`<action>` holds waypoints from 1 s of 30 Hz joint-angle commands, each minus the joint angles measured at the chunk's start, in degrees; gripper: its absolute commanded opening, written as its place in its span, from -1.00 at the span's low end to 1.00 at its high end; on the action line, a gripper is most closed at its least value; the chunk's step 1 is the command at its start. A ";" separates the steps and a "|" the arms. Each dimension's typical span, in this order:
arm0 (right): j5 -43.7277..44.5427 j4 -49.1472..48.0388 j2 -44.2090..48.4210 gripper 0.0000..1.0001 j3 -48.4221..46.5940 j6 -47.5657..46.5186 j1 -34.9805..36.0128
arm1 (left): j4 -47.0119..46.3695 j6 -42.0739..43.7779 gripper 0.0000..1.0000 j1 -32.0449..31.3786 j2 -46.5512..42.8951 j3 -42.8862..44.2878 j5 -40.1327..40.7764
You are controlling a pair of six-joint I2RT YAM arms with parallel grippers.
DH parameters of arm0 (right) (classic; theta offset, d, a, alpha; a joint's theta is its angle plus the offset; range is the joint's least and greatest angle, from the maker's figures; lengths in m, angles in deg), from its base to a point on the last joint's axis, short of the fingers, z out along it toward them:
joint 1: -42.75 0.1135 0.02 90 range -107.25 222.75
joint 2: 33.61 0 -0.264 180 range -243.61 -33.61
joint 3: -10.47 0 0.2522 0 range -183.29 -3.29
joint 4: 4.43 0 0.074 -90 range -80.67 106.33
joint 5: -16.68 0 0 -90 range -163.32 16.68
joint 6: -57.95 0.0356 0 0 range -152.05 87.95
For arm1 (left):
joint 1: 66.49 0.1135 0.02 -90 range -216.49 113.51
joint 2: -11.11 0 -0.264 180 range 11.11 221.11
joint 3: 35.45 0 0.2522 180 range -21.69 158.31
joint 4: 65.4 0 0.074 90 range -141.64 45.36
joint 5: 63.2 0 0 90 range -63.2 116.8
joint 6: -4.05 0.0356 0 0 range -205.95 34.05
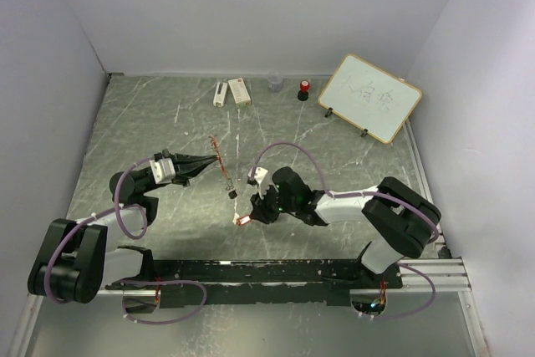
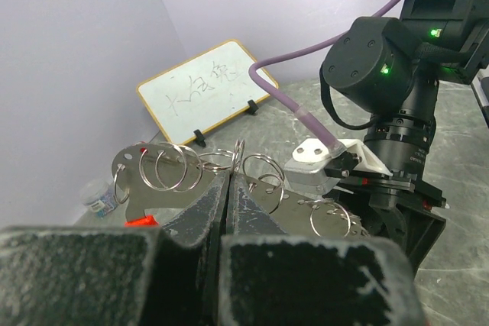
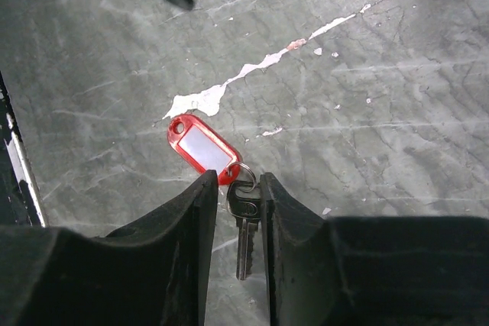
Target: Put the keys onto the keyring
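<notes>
The keyring (image 2: 164, 169), a curved grey plate carrying several thin silver rings, hangs in front of my left gripper (image 2: 231, 173), which is shut on one ring. From above, its red fob (image 1: 215, 149) shows at the left gripper (image 1: 209, 159). A key with a black tag (image 1: 231, 193) lies just below it; whether they are joined I cannot tell. The other key (image 3: 243, 215), black-headed with a red tag (image 3: 200, 148), lies flat on the table. My right gripper (image 3: 237, 181) straddles its head, fingers close on either side with a thin gap on the left. Seen from above, that tag (image 1: 243, 221) sits at the right gripper (image 1: 252, 213).
A small whiteboard (image 1: 370, 98) stands at the back right. A red-capped black cylinder (image 1: 304, 89), a clear cup (image 1: 275, 83) and two white blocks (image 1: 231, 92) line the back edge. The right arm (image 2: 390, 89) is close in front of the left wrist camera.
</notes>
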 commanded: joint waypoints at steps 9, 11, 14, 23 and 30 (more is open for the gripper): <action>-2.23 -1.27 -1.16 -0.40 -0.02 -1.13 0.42 | -15.76 -0.71 -0.87 0.68 0.46 -0.15 -0.86; -2.65 -1.71 -1.33 -0.42 0.23 -1.17 0.46 | -15.72 -0.62 -0.87 0.71 0.56 -0.15 -0.86; -2.69 -2.10 -1.48 -0.47 0.14 -1.17 0.48 | -15.72 -0.79 -0.87 0.77 0.78 -0.03 -0.97; -1.43 -2.26 0.80 -1.00 0.51 -1.18 0.48 | -15.74 -0.88 -0.87 0.86 0.60 -0.07 -1.04; 2.06 -1.17 9.14 -0.93 2.34 -2.58 0.58 | -15.75 -1.09 -0.87 0.86 0.74 0.04 -1.32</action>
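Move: The small key with the red tag's ring lies almost directly beneath the right hand's slightly open fingers, about 1 cm below. The red tag sits some 3 cm to the left and 1 cm back, about 1 cm below the hand, and the white patch on the table is roughly 5 cm to the left and 1 cm back. From the left hand, which holds the metal plate of rings, the key is about 11 cm to the right, 6 cm back and 23 cm lower. The right hand eases less than 1 cm back and slightly left, down close over the key and its ring at the red tag's near end, while its fingers, about a third open, squeeze fully shut there. With the fingers shut and seeming to pinch the thin ring or key, it then lifts straight up about 2 cm, its fingers tilting only a few degrees, while the left hand keeps holding the metal plate practically still. ##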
